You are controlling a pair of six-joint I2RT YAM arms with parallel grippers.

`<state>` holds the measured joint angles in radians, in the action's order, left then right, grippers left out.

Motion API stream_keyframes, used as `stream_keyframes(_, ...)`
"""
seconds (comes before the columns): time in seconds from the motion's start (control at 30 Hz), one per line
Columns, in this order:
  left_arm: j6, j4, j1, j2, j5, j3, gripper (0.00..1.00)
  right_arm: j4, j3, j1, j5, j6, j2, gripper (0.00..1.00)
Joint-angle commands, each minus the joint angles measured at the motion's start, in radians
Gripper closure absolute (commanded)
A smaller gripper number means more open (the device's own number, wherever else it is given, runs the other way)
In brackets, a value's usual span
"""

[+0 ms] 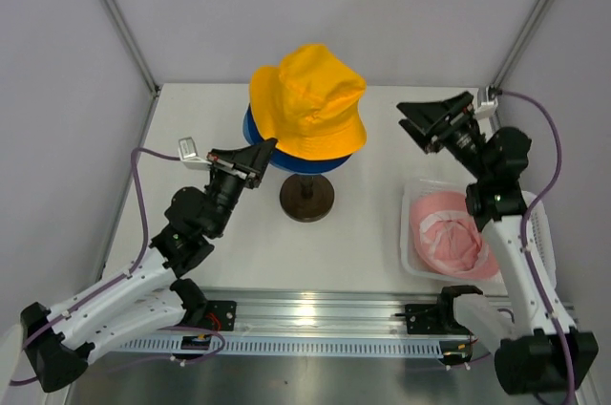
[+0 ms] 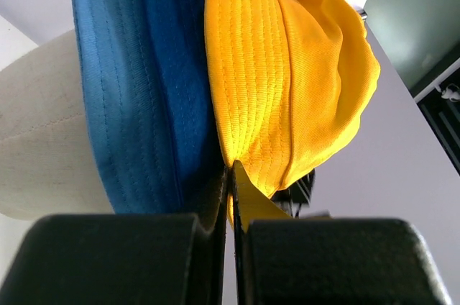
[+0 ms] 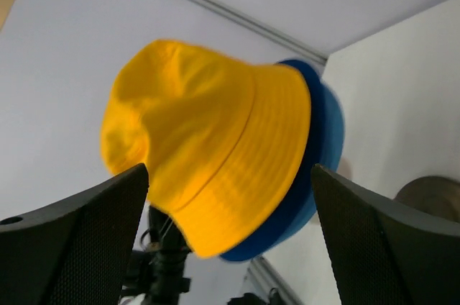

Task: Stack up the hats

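Observation:
The yellow hat (image 1: 310, 99) sits on top of the stack on the mannequin head, tilted a little, with a blue hat's brim (image 1: 252, 130) and a darker navy brim (image 1: 307, 165) showing under it. My left gripper (image 1: 262, 153) is shut on the yellow hat's brim at its left side; in the left wrist view the yellow fabric (image 2: 287, 82) is pinched between the closed fingers beside the blue hat (image 2: 144, 89). Right of the stack, my right gripper (image 1: 431, 124) stands open and apart from it, with the yellow hat (image 3: 208, 147) framed between its fingers. The pink hat (image 1: 449, 233) lies in the basket.
The cream mannequin head (image 2: 36, 139) stands on a dark round base (image 1: 306, 198) at the table's middle. A white basket (image 1: 410, 197) sits at the right near edge, under my right arm. Grey walls close in the table on three sides.

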<state>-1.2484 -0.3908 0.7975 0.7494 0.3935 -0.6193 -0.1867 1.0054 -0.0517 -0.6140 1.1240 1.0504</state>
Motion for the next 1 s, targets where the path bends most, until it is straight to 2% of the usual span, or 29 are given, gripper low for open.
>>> stream_keyframes(0.0, 0.014, -0.011, 0.029, 0.031, 0.05, -0.011, 0.99, -0.135, -0.181, -0.046, 0.094, 0.256, -0.11, 0.03)
stream_keyframes(0.17, 0.012, -0.025, 0.068, 0.044, 0.076, -0.005, 0.99, -0.053, -0.16, -0.128, 0.102, 0.238, -0.17, 0.03)
stream_keyframes(0.3, 0.021, -0.031, 0.1, 0.047, 0.1, -0.005, 0.99, -0.066, -0.174, -0.198, 0.149, 0.229, -0.159, 0.05)
stream_keyframes(0.47, 0.026, -0.025, 0.118, 0.044, 0.13, -0.003, 0.99, -0.171, -0.209, -0.264, 0.163, 0.281, -0.11, 0.12)
stream_keyframes(0.67, 0.03, -0.02, 0.129, 0.039, 0.146, 0.003, 0.99, -0.186, -0.197, -0.3, 0.186, 0.277, -0.079, 0.19)
stream_keyframes(0.87, 0.017, -0.016, 0.135, 0.044, 0.14, 0.015, 0.99, -0.237, -0.208, -0.316, 0.238, 0.289, -0.061, 0.42)
stream_keyframes(0.97, 0.007, -0.014, 0.141, 0.042, 0.145, 0.027, 0.99, -0.247, -0.209, -0.333, 0.263, 0.289, -0.046, 0.59)
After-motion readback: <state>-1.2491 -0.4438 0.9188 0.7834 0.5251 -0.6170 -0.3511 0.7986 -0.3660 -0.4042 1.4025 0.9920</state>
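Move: The yellow hat sits on the stack, its middle some 16 cm to the left of the open right hand, about level with it fore and aft and 3 cm higher. The dark blue hat is just under it, middle about 4 cm lower. The pink hat in the box lies roughly 14 cm back, 16 cm right and 35 cm below. From the left hand, already pinching the brim, the yellow hat's middle is about 6 cm ahead, 8 cm right and 5 cm up. Back first, about 5 cm, then left some 6 cm while sinking slightly, the right hand comes in on the right side of the yellow hat's brim. It rolls its left side up and tips down, some 20 degrees in all, and its wide-open fingers close to about half around the brim edge. The left hand keeps its pinch on the brim and eases slightly right and back. ##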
